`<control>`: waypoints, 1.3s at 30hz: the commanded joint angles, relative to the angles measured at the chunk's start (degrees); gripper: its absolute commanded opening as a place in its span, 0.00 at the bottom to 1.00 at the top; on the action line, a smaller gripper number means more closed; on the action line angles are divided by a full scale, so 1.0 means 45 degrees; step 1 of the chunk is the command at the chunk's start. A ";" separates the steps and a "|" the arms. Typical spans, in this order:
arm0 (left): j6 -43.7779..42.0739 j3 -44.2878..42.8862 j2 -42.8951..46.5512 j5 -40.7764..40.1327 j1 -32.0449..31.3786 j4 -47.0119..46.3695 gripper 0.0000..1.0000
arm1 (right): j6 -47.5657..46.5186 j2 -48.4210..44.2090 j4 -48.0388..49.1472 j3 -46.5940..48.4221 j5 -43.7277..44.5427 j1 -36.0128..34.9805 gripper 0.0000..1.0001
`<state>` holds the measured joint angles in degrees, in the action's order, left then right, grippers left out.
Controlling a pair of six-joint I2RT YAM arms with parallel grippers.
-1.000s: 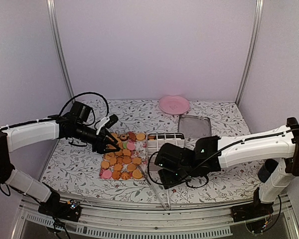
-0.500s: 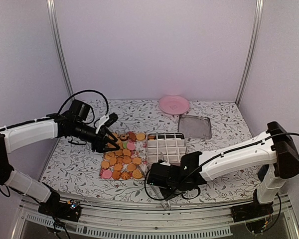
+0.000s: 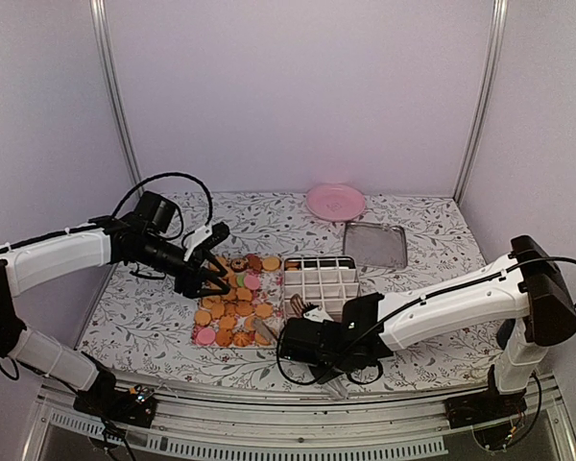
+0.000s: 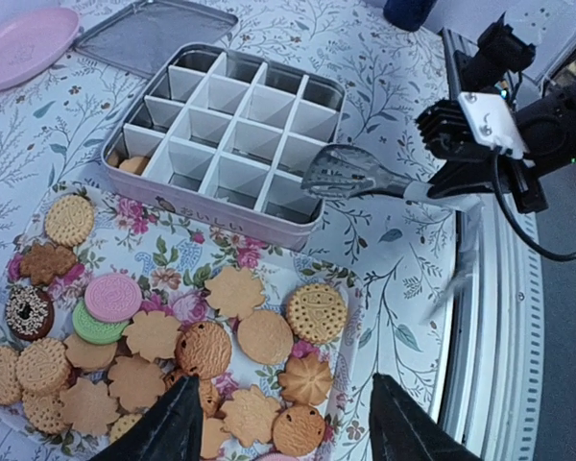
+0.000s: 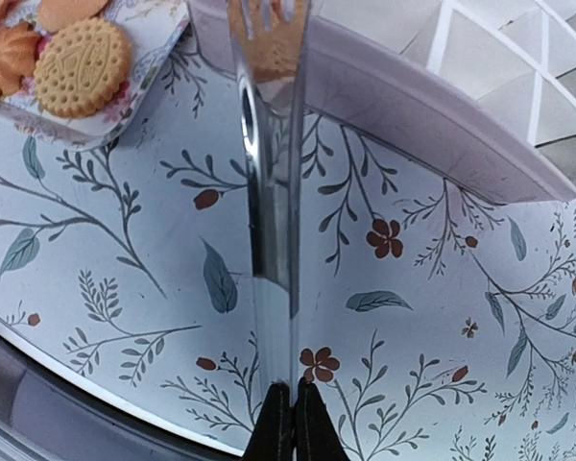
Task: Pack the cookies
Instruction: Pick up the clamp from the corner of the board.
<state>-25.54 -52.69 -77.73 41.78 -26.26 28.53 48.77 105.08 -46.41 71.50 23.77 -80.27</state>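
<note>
Several cookies [image 3: 235, 307] lie on a flowered tray [image 4: 403, 317], mostly golden, with a pink, a green and a dark one [image 4: 240, 336]. Right of the tray stands a pale tin [image 3: 319, 279] split into small compartments [image 4: 221, 206]. My left gripper [image 3: 216, 264] hovers open over the tray's near cookies [image 4: 283, 413], holding nothing. My right gripper [image 5: 293, 394] is shut on the handle end of metal tongs [image 5: 269, 144]. The tongs' slotted head [image 4: 350, 173] points at the tin's near wall [image 5: 413, 115], and one golden cookie [image 5: 82, 53] shows at the tray's corner.
A pink plate [image 3: 335, 202] sits at the back of the table. The tin's flat lid [image 3: 375, 245] lies right of the tin and behind it. The table's metal front rail [image 3: 269, 394] runs just in front of my right gripper.
My right arm swung down to the front edge, its gripper went from open to shut on the tongs, and the tongs' head rose toward the tin. The left arm has barely moved.
</note>
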 commanded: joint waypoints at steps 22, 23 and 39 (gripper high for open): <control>-0.5570 -0.3263 0.1155 -0.2446 -0.4261 0.6565 0.52 | -0.4959 -0.0684 -0.0157 0.1614 0.1907 -0.0102 0.00; -0.5354 -0.3264 0.1273 -0.2868 -0.4560 0.6486 0.51 | -0.5336 -0.0634 -0.0204 0.1833 0.1901 -0.0015 0.00; -0.4200 -0.1623 0.2606 -0.5341 -0.5591 0.4242 0.31 | -0.9068 0.0364 0.0266 0.4188 0.2401 0.0899 0.00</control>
<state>-45.60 -61.78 -66.02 20.86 -50.39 50.48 12.62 104.55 -47.07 85.65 32.47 -76.62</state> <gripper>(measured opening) 0.322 0.026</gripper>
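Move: Over the cookie tray, whose middle lies some 13 cm below and 4 cm ahead of it, the left hand has the clamp about 9 cm back, 14 cm to the right and 9 cm lower. The divided box stands 5 cm ahead and 18 cm right of that hand, 11 cm down. The right hand already grips the clamp by its handle end; from there the tray is roughly 17 cm ahead and 18 cm left, slightly lower, the box about 19 cm straight ahead. Keeping its shut grip on the handle, the right hand raises the clamp about 9 cm, then also carries it forward and left, turning counter-clockwise some 25 degrees towards the tray. The left hand swings back about 10 cm and rises a little, turning clockwise and rolling, to bring its fingers around the clamp's free arm; they close about halfway, without a visible pinch. ##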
